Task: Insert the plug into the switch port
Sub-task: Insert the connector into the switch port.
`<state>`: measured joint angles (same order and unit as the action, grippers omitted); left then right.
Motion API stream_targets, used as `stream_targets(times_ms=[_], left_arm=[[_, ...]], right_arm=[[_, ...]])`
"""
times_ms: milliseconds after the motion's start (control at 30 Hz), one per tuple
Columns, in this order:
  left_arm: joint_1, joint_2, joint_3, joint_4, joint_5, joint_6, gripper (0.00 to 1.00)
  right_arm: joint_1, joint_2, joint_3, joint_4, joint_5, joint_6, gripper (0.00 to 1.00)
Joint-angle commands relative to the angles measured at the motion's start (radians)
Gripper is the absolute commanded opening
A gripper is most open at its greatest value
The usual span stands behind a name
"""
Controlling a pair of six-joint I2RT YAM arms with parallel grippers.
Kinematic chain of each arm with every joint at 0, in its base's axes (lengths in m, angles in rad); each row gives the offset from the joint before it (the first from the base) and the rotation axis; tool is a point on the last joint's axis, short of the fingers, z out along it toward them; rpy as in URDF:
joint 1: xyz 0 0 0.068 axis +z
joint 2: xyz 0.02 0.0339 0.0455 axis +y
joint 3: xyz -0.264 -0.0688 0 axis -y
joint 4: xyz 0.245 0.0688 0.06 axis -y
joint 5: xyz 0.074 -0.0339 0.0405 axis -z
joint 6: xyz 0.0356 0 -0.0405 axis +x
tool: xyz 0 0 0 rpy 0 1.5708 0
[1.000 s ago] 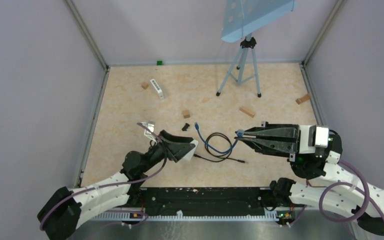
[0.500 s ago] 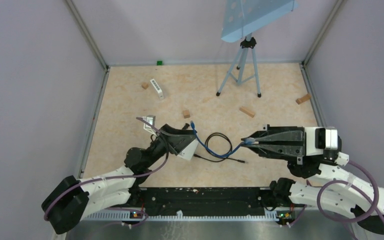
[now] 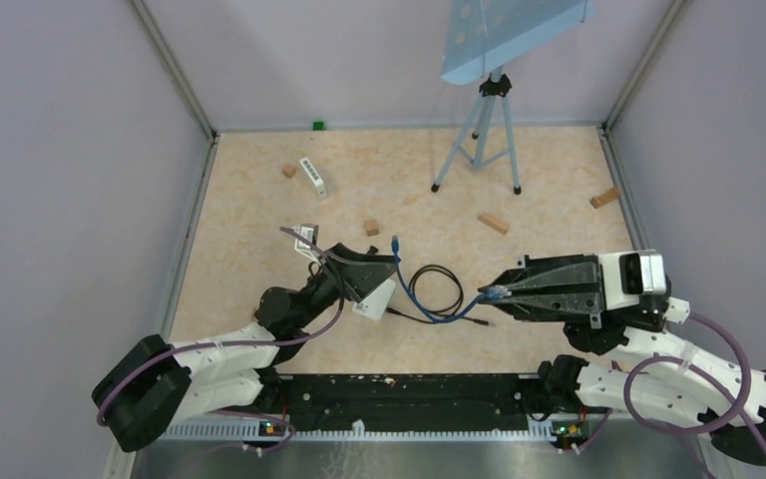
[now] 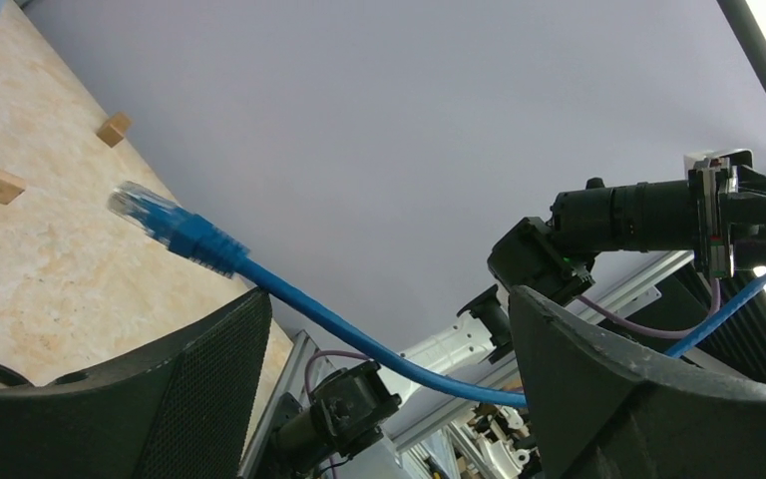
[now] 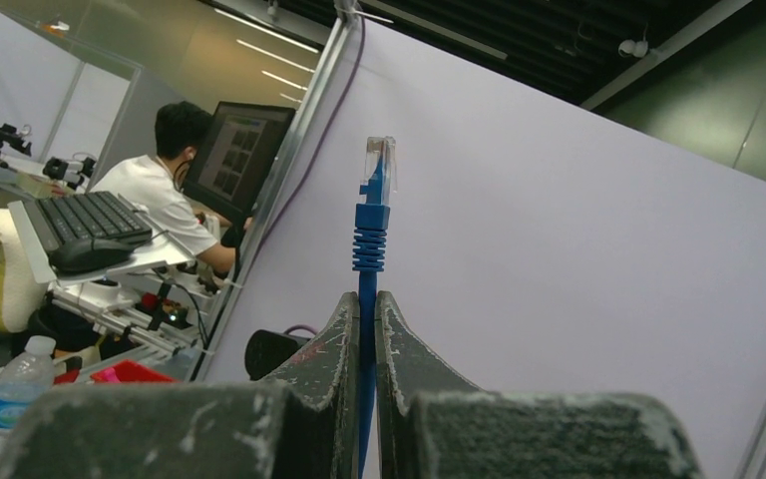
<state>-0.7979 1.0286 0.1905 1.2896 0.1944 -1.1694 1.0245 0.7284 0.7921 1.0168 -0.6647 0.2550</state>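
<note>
A blue network cable (image 3: 429, 311) sags between the two arms. My right gripper (image 3: 495, 293) is shut on it just behind one plug (image 5: 376, 170), which sticks out upright past the fingertips (image 5: 349, 319). The cable's other plug (image 3: 395, 242) is in the air over the table near my left gripper, blurred in the left wrist view (image 4: 160, 215). My left gripper (image 3: 387, 271) is open, and the cable (image 4: 359, 334) runs through the gap between its fingers (image 4: 190, 399) without being pinched. The white switch (image 3: 312, 177) lies on the table at the far left, well away from both grippers.
A coiled black cable (image 3: 439, 289) lies between the grippers. Small wooden blocks (image 3: 371, 228) (image 3: 493, 223) (image 3: 289, 171) (image 3: 605, 198) are scattered on the table. A tripod (image 3: 479, 150) with a blue panel stands at the back right. Walls enclose the table.
My right gripper drew back to the right and nearer with its plug. The left gripper moved forward and right until its open fingers straddle the blue cable.
</note>
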Motion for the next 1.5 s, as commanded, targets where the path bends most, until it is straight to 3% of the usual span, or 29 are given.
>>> stream_targets(times_ms=[0, 167, 333, 433, 533, 700, 833, 933, 1067, 1333, 1467], left_arm=[[-0.008, 0.027, 0.043, 0.112, 0.034, -0.028, 0.91], [-0.010, 0.039, 0.041, 0.148, 0.034, -0.044, 0.78], [-0.012, 0.017, 0.037, 0.134, 0.030, -0.033, 0.53], [-0.011, -0.019, 0.034, 0.106, 0.023, 0.005, 0.31], [-0.011, -0.088, 0.043, 0.040, 0.032, 0.091, 0.01], [-0.011, -0.246, 0.164, -0.216, 0.213, 0.352, 0.00], [-0.013, -0.316, 0.321, -0.483, 0.384, 0.531, 0.00], [-0.026, -0.338, 0.398, -0.583, 0.505, 0.624, 0.00], [-0.062, -0.371, 0.428, -0.614, 0.587, 0.708, 0.00], [-0.123, -0.368, 0.455, -0.664, 0.563, 0.779, 0.00], [-0.135, -0.357, 0.456, -0.666, 0.550, 0.799, 0.00]], right_arm=[[-0.007, 0.053, -0.001, 0.093, -0.020, 0.052, 0.00], [-0.007, 0.076, -0.026, 0.114, -0.011, 0.057, 0.00], [-0.007, 0.034, -0.046, 0.020, 0.023, 0.010, 0.00], [-0.007, -0.022, -0.051, -0.102, 0.058, -0.043, 0.00], [-0.007, -0.097, -0.059, -0.262, 0.180, -0.086, 0.00], [-0.007, -0.149, -0.059, -0.484, 0.362, -0.079, 0.00], [-0.007, -0.101, -0.046, -0.544, 0.324, -0.042, 0.00], [-0.007, -0.045, -0.042, -0.518, 0.261, -0.022, 0.00], [0.000, 0.000, -0.088, -0.326, 0.209, 0.019, 0.00], [0.066, 0.154, -0.206, 0.265, 0.173, 0.072, 0.00], [0.078, 0.239, -0.210, 0.451, 0.135, 0.115, 0.00]])
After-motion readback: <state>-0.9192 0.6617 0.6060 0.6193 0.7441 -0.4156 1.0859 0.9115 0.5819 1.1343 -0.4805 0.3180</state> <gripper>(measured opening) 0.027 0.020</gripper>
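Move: The blue cable's free plug stands about 5 cm ahead of the open left fingers and 1 cm to their right; the cable neck behind it runs between their tips, some 2 cm ahead and 2 cm right. The switch lies roughly 8 cm ahead, 5 cm left and 27 cm below, the coiled black cable 10 cm ahead and 7 cm right. From the right hand, gripping the other end, the free plug is about 21 cm ahead, 10 cm left and 23 cm lower. The blue cable, a short way behind its free plug, is pinched as the left fingers shut from nearly wide open, that hand almost still; then the left hand draws it back about 12 cm and up 10, tilting the fingertips up some 55 degrees. The right hand, keeping its grip on the other end, sinks and, after wavering sideways, swings left, ending farther forward, close beside the left hand. ##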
